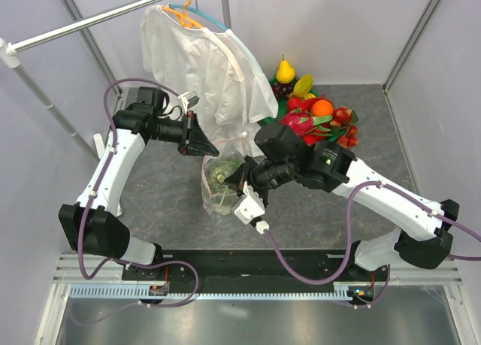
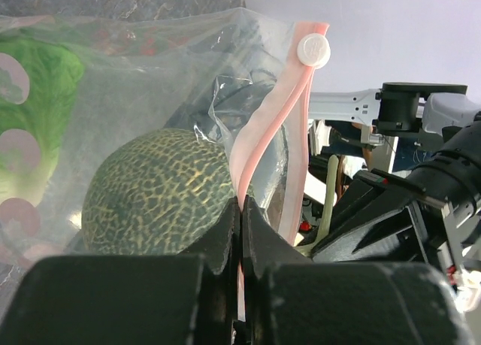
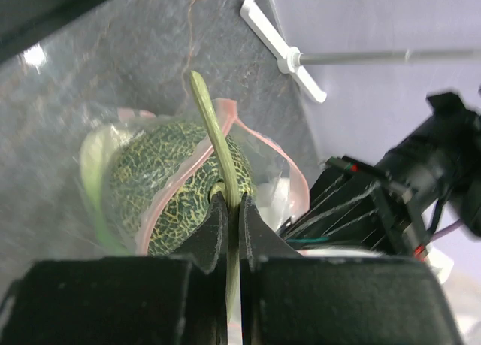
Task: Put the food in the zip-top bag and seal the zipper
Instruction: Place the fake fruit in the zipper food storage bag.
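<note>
The clear zip-top bag (image 1: 220, 186) stands upright mid-table, its mouth open. My left gripper (image 2: 240, 207) is shut on the pink zipper (image 2: 259, 134) strip at the bag's rim; the white tab (image 2: 313, 50) sits at the strip's top end. Inside the bag lie a netted melon (image 2: 158, 195) and green lettuce (image 2: 34, 112). My right gripper (image 3: 234, 207) is shut on a long pale green bean (image 3: 213, 123), with the melon (image 3: 176, 183) resting inside the pink-rimmed bag. In the top view the left gripper (image 1: 198, 142) and right gripper (image 1: 234, 181) flank the bag.
More food (image 1: 319, 118) is piled at the back right: pear, banana, orange, dragon fruit, strawberries. A white shirt (image 1: 203, 67) hangs on a hanger from the rail (image 1: 90, 22), just behind the bag. The rack's white foot (image 3: 284, 53) rests on the grey tabletop.
</note>
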### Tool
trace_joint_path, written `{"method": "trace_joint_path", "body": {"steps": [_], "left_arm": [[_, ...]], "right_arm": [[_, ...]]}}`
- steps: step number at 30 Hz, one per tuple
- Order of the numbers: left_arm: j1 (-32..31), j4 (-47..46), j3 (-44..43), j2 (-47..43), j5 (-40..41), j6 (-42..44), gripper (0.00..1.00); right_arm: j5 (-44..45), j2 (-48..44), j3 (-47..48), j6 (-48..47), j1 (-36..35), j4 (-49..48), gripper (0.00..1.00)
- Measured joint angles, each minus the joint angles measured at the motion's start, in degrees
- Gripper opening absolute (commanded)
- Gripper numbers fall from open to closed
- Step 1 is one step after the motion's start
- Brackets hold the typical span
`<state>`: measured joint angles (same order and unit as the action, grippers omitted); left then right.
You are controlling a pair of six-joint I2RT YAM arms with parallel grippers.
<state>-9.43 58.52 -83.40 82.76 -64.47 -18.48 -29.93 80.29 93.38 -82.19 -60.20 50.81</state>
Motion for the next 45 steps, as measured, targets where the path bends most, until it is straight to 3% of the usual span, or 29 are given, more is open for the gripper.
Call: {"method": "trace_joint_path", "body": {"steps": [5,10,18,29,32,36,39,45], "left_arm": [[-0.2,0.02,0.24,0.0,-0.02,0.2,0.02],[-0.28,0.11,0.72,0.0,-0.04,0.48,0.02],[-0.57,0.15,1.4,-0.5,-0.07,1.64,0.02],[-1.05,0.15,1.4,-1.18,-0.09,2.12,0.02],[-1.05,0.15,1.4,-1.55,-0.09,2.12,0.02],[-1.05,0.15,1.4,-1.92,-0.11,2.12,0.02],[-1.05,0.15,1.4,-1.92,-0.11,2.12,0.02],[-1.05,0.35,1.14,-1.92,0.42,2.12,0.02]], "right_arm": [[3.32,1.97,0.63,-16.74,-0.52,4.42,0.0],[5.03,4.39,0.66,-23.98,-0.55,4.55,0.0],[3.78,9.51,11.78,-8.55,-0.28,2.47,0.0],[-0.39,8.59,9.18,3.43,3.15,2.4,0.0],[-0.85,8.57,8.26,3.8,4.07,2.08,0.11],[-1.14,8.59,6.08,4.13,4.48,0.55,0.7],[-1.07,8.57,5.9,5.4,4.48,-0.42,0.78],[0.0,6.27,4.9,11.52,4.46,-2.62,0.82]]}}
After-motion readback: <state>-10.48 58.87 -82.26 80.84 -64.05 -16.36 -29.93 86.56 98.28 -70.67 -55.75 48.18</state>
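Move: The melon hangs by its long stem from the right fingers, its middle about 3 cm left of that hand, level fore and aft, and 8 cm below; the bag's mouth is centred some 3 cm ahead, 2 cm left and 2 cm below. The lettuce lies deeper in the bag, roughly 3 cm back, 3 cm left and 16 cm down. From the left hand, gripping the rim, the mouth's middle is about 2 cm back, 3 cm right and 2 cm below. The melon, already partly in the bag and pinched by its stem, is worked in by the right hand: it goes forward about 4.5 cm overall, first dipping and rolling nearly 20 degrees, then rolling back as it rises, then sinking again. Near the end the right fingers open wide and let go of the stem, while the left hand keeps pinching the rim, easing back about 1 cm. ##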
